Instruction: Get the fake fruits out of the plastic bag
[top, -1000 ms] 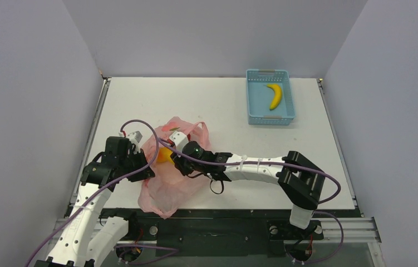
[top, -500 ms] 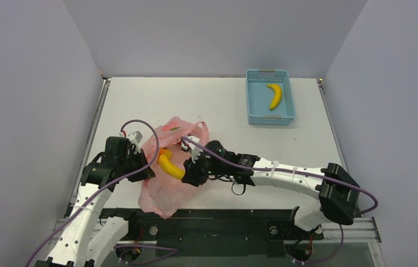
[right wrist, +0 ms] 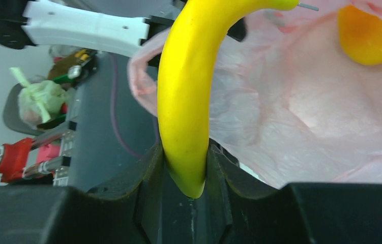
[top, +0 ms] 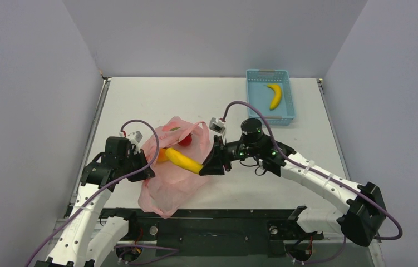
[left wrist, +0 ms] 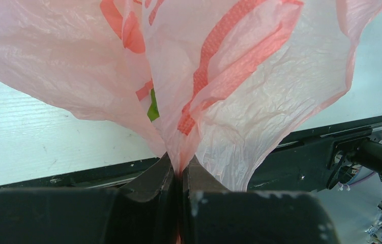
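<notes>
The pink plastic bag (top: 167,178) lies crumpled at the table's near left, and its film (left wrist: 260,96) fills the left wrist view. My left gripper (left wrist: 181,170) is shut on a pinched fold of that bag at its left edge. My right gripper (top: 205,166) is shut on one end of a yellow banana (top: 183,161), which sticks out leftward over the bag's mouth. The right wrist view shows the banana (right wrist: 186,101) rising between the jaws. An orange-yellow fruit (right wrist: 366,33) lies inside the bag. A red fruit (top: 185,141) shows at the bag's mouth. Another banana (top: 275,95) lies in the basket.
A light-blue slotted basket (top: 255,103) stands at the far right of the white table (top: 156,100). Grey walls close in three sides. The black front rail (top: 217,214) runs along the near edge, with cables looping off both arms.
My right gripper has pulled back to the right out of the bag, drawing the banana with it. The left gripper has kept its hold on the bag and not moved.
</notes>
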You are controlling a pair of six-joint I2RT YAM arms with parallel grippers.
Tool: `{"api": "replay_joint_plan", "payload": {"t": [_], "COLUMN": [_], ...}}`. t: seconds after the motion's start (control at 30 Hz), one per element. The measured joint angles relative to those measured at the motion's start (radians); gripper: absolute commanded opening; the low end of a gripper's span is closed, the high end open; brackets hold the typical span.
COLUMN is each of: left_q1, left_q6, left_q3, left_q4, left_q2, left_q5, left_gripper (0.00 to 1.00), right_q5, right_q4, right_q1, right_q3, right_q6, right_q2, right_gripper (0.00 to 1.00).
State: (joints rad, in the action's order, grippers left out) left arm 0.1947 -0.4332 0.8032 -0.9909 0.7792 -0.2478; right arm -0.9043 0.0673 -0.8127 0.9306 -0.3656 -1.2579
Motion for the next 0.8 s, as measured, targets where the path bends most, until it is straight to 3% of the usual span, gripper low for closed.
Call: {"api": "replay_joint_plan", "payload": {"t": [0.2,0.33,0.57,0.8], "left_q1": [0.0,0.0,0.0,0.001], "left_q6": [0.0,0.0,0.0,0.0], "left_q3": [0.0,0.0,0.0,0.0], "left_q4": [0.0,0.0,0.0,0.0], "left_q2": [0.003,0.003,0.003,-0.006], "left_q5": [0.0,0.0,0.0,0.0], "left_gripper": [0.01,0.02,0.01,0.01], "right_q5": [-0.196,-0.17,0.257,0.734], "right_q4": [-0.041,-0.048,0.062,0.305], "right_q1": [0.115,0.247,0.496,0.524], "right_q3": [0.0,0.006,0.135,0.451], "right_q6": [-0.071,-0.093,-0.09,0.02], "right_q2": [0.121,0.185,0.124,-0.209], "right_gripper": [0.0,0.0,0.0,0.0]}}
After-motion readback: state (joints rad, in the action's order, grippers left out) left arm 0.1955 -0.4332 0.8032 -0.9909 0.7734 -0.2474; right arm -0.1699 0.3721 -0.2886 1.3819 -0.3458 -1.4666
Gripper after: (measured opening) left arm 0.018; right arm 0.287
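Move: The blue basket lies about 45 cm ahead of the right gripper, 29 cm to its right and 22 cm below; the banana already in there is near its middle. The pink bag under the held banana is centred some 11 cm ahead and 10 cm left of the right gripper, with the orange fruit about 19 cm ahead, 14 cm left. From the left gripper, the basket is roughly 43 cm ahead and 49 cm right. Keep the banana pinched by its end in the right gripper and first lift it about 8 cm, easing right. Then sweep fast forward and right, away from the bag to the basket, about 30 cm forward and 17 cm right overall, swinging the wrist some 70 degrees clockwise so the banana points forward-left; sink about 5 cm at the end. ##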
